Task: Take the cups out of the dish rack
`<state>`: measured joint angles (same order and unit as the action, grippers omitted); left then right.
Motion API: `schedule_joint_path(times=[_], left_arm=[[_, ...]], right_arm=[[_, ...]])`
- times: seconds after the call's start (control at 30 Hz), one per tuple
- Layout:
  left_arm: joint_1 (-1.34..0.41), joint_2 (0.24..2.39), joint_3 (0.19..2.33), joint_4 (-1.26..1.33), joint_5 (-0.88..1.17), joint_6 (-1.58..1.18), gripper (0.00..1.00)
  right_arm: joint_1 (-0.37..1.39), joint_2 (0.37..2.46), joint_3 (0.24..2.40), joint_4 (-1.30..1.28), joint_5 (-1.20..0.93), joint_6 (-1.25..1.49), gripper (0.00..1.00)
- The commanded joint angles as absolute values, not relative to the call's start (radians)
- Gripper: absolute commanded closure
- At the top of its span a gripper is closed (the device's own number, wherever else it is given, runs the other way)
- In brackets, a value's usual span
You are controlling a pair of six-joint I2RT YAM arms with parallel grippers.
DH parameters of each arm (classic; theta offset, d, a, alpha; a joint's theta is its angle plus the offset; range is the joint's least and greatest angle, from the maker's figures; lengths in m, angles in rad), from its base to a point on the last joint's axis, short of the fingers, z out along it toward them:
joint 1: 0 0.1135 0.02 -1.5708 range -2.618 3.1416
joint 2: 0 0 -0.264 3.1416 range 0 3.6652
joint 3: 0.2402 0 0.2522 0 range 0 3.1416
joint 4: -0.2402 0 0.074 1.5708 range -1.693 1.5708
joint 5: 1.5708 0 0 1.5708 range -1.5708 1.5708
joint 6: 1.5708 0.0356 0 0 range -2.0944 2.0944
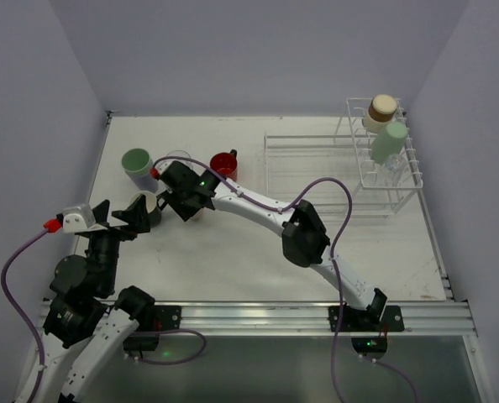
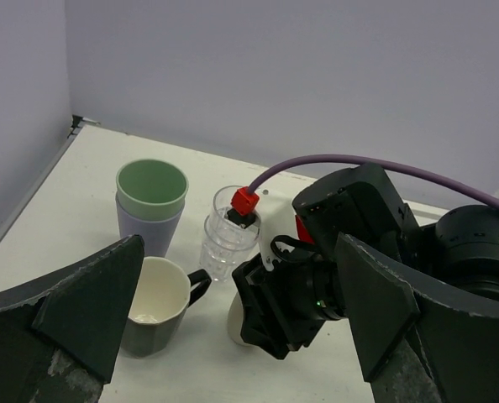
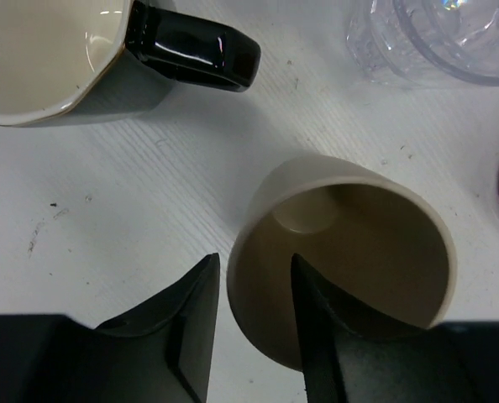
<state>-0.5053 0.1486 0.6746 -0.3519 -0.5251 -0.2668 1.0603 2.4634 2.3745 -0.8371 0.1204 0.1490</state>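
Note:
A cream cup (image 3: 350, 172) stands upright on the table. My right gripper (image 3: 254, 260) straddles its near wall, one finger inside and one outside, open with a gap at the outer finger. Close by stand the black-handled mug (image 2: 153, 306), the clear glass (image 2: 230, 235), the lavender tumbler with a green cup inside (image 2: 151, 206) and the red mug (image 1: 224, 164). My left gripper (image 2: 239, 243) hangs wide open and empty at the near left, just short of the black-handled mug (image 1: 146, 206). The white dish rack (image 1: 333, 159) at the far right holds a tan-brown cup (image 1: 382, 109) and a pale green cup (image 1: 390, 141) in its upright part.
The right arm (image 1: 304, 235) reaches diagonally across the table from its base at the near right. A purple cable (image 1: 325, 189) loops over it. Walls close the table at the left, back and right.

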Motion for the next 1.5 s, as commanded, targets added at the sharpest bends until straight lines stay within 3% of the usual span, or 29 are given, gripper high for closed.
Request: schedule_joint_path(times=[0.0,0.23,0.4,0.5,0.7,0.8,1.0,1.27,1.47], left_arm=[[-0.492,0.164,0.67,-0.304,-0.502,-0.253,0.0],[-0.485,0.169,0.669,-0.305,-0.492,-0.255,0.0],[-0.483,0.173,0.667,-0.305,-0.471,-0.258,0.0],[-0.483,0.176,0.667,-0.308,-0.459,-0.259,0.0],[-0.483,0.186,0.667,-0.307,-0.408,-0.261,0.0],[-0.483,0.199,0.669,-0.296,-0.359,-0.256,0.0],[-0.482,0.195,0.66,-0.265,-0.261,-0.244,0.0],[-0.52,0.158,0.65,-0.255,-0.248,-0.236,0.0],[-0.558,0.121,0.65,-0.256,-0.249,-0.235,0.0]], right_arm=[[1.068,2.375,2.347,-0.741,0.141,0.13,0.57],[1.068,2.2,2.206,-0.588,0.098,0.172,0.46],[1.068,1.982,2.033,-0.421,0.061,0.187,0.2],[1.068,1.791,1.89,-0.338,0.107,0.176,0.13],[1.003,1.354,1.574,-0.281,0.282,0.155,0.15],[0.819,1.113,1.351,-0.298,0.429,0.216,0.2],[0.487,0.742,1.108,-0.344,0.597,0.327,0.25],[0.186,0.794,1.1,-0.498,0.489,0.347,0.23],[0.019,0.888,1.146,-0.558,0.379,0.336,0.11]])
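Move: The right hand, empty and partly open, straddles the near-left rim of the beige cup, whose middle is about 2 cm ahead, 2 cm right and 4 cm below. Its next cup, the clear glass in the rack, is some 60 cm right, 10 cm ahead and 12 cm higher; the green cup stands about 8 cm beyond that glass, the brown cup some 16 cm beyond. From the left hand the rack glass lies roughly 65 cm right, 21 cm ahead and 12 cm lower. Straight up at first, the right hand comes free of the beige cup's rim with its fingers opening wide, then sweeps fast about 55 cm right towards the clear glass in the rack, swinging clockwise and tipping up from steeply down to nearly level, and sinks about 10 cm at the end. The empty left hand, still open, drifts some 5 cm right, turning about 15 degrees clockwise. ##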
